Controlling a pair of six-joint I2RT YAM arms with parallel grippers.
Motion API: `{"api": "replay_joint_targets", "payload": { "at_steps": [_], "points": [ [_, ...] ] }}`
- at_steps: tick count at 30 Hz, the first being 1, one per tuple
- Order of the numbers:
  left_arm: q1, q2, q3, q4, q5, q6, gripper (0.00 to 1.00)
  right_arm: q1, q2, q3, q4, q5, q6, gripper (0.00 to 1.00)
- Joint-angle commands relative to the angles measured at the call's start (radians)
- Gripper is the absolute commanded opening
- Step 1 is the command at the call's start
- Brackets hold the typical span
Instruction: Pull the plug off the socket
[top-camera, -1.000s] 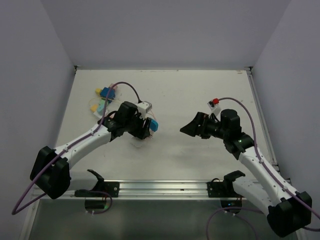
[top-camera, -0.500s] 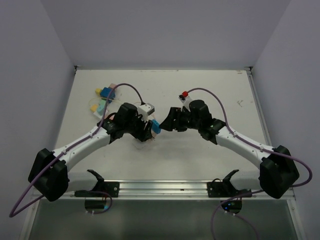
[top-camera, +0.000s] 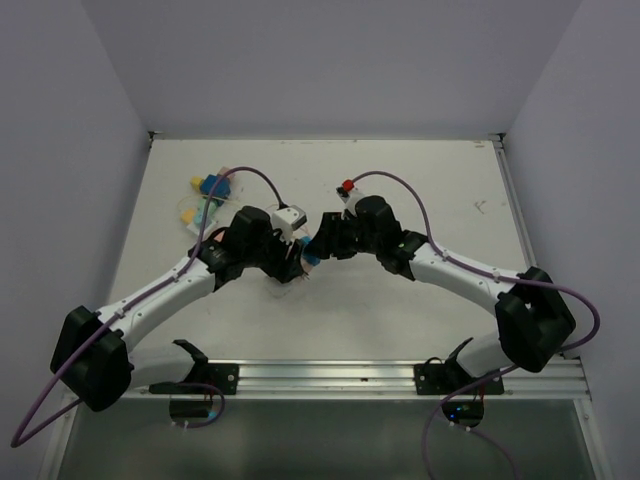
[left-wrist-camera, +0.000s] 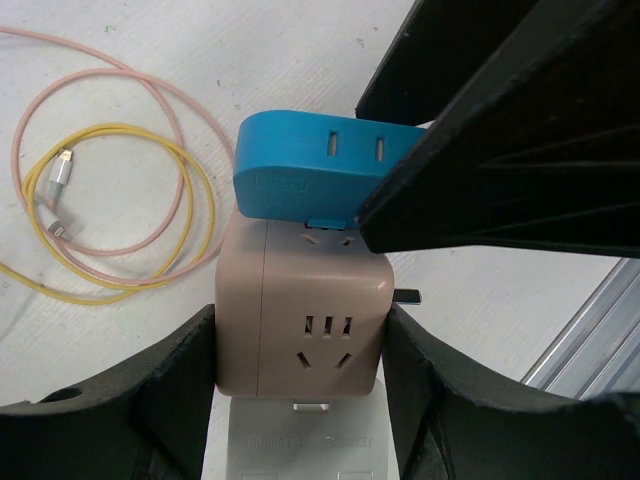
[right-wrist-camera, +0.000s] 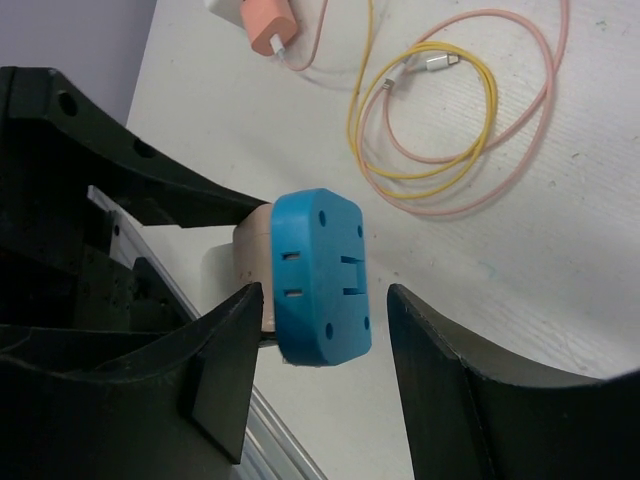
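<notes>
A tan cube socket (left-wrist-camera: 300, 320) is clamped between the fingers of my left gripper (left-wrist-camera: 300, 350), well above the table. A blue plug (left-wrist-camera: 310, 178) sits plugged into its far face. In the right wrist view the blue plug (right-wrist-camera: 320, 278) lies between the fingers of my right gripper (right-wrist-camera: 322, 330). The left finger is at the plug's edge and a gap shows at the right finger. The socket (right-wrist-camera: 252, 240) peeks out behind the plug. From above, the left gripper (top-camera: 290, 262) and right gripper (top-camera: 318, 246) meet at the plug (top-camera: 311, 262).
Coiled yellow and pink cables (right-wrist-camera: 430, 110) lie on the table beyond the plug, with an orange charger (right-wrist-camera: 265, 25). Blue and green adapters (top-camera: 205, 195) sit at the back left. A white adapter (left-wrist-camera: 300, 440) is under the socket. A metal rail (top-camera: 330, 375) runs along the near edge.
My right arm has swung left across the table to the blue plug, and its jaws have narrowed around it. The left gripper keeps its hold on the socket.
</notes>
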Motion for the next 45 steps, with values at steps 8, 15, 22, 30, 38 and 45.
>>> {"api": "replay_joint_targets", "payload": {
  "at_steps": [8,15,22,30,38,45],
  "points": [
    [-0.005,-0.08,-0.011,0.1,-0.024,0.023,0.0,0.001,0.016,0.011,0.075,0.049,0.014,0.37],
    [-0.005,-0.105,-0.02,0.112,-0.045,0.025,0.0,-0.007,-0.027,-0.009,0.097,0.02,0.064,0.11],
    [-0.005,-0.129,-0.032,0.131,-0.05,0.028,0.0,-0.09,-0.078,-0.099,0.195,-0.081,0.236,0.0],
    [-0.005,-0.12,-0.034,0.135,-0.041,0.027,0.0,-0.16,-0.109,-0.171,0.354,-0.166,0.365,0.0],
    [-0.005,-0.111,-0.034,0.129,-0.033,0.027,0.0,-0.209,-0.175,-0.21,0.347,-0.117,0.379,0.0],
    [-0.008,-0.013,-0.015,0.088,-0.01,0.019,0.0,-0.242,-0.241,-0.153,0.178,0.001,0.242,0.0]
  ]
}}
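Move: Just at the right fingertips is the blue plug, about 1 cm ahead and 1 cm left, at hand height. The beige socket sits roughly 2 cm back, 4 cm left and slightly below that hand; the cable coil is 5 cm ahead, 6 cm left and some 13 cm down. For the left hand, already gripping the socket, the blue plug lies about 3 cm ahead, 3 cm right and slightly higher. Closing on the blue plug, the right hand pinches it between its fingertips, then draws it right about 5 cm and up some 4 cm, rolling and tilting roughly 20 degrees. The left hand keeps its grip on the socket, rises about 4.5 cm with its fingers tipping up, and trails some 3 cm to the right after the plug. ##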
